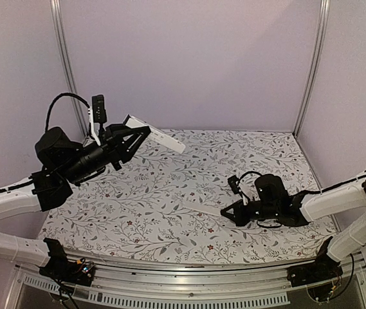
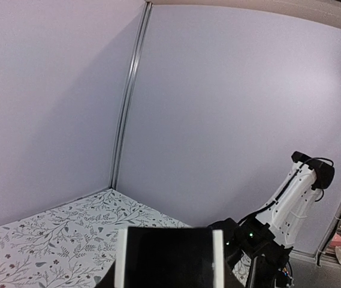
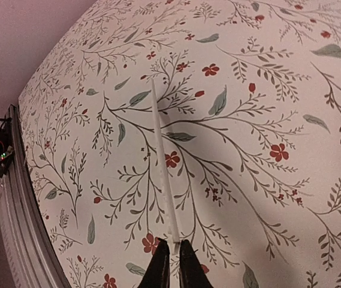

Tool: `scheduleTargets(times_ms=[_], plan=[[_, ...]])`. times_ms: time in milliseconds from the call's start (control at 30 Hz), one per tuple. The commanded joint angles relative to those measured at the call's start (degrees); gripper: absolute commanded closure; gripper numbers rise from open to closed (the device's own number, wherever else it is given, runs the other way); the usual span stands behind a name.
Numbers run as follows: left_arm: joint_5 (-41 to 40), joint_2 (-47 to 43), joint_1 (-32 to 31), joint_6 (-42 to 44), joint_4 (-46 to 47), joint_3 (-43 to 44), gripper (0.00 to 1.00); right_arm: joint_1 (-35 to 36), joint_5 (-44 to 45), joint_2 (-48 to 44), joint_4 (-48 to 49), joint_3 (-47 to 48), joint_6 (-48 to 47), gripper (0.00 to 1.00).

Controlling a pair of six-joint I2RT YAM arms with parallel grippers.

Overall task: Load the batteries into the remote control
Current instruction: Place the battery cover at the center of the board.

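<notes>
My left gripper is raised above the table's far left and is shut on the remote control, a long white bar that slants down to the right. In the left wrist view the remote control faces the camera, a dark face between two white edges. My right gripper is low on the floral table, right of centre. Its fingertips are pinched on the near end of a thin flat white cover strip. The right wrist view shows that cover strip edge-on, running away from my right gripper. The batteries are out of view.
Pale walls with metal corner posts close off the back and sides. A metal rail runs along the near edge by the arm bases. The right arm shows in the left wrist view.
</notes>
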Motion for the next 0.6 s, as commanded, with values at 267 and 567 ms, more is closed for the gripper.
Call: scheduleTargets(times_ms=[267, 567], plan=[[6.8, -0.31, 0.47, 4.43, 1.43, -0.79, 1.0, -5.05, -3.37, 7.65, -22.41, 16.04, 3.88, 0.38], [14.5, 0.69, -2.28, 11.32, -0.3, 1.08, 1.0, -3.45, -14.02, -20.89, -10.14, 15.12, -28.15, 0.01]])
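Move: The right hand holds the white battery cover by one end. The cover's place at the board's centre is about 6 cm ahead of this hand, 7 cm to its left and 6 cm below. The batteries lie on the table roughly 17 cm ahead, 3 cm to the right and 7 cm below. From the left hand, which still holds the remote, the cover's place is some 6 cm ahead, 14 cm to the right and 38 cm below. The right fingers let go of the battery cover on the table: the hand sinks about 4 cm, easing forward and tipping forward as the fingers spread wide. It then climbs off steeply, some 16 cm from its lowest point, tilting back. The left hand keeps its hold on the remote, drawing back about 3 cm and turning slightly clockwise. ##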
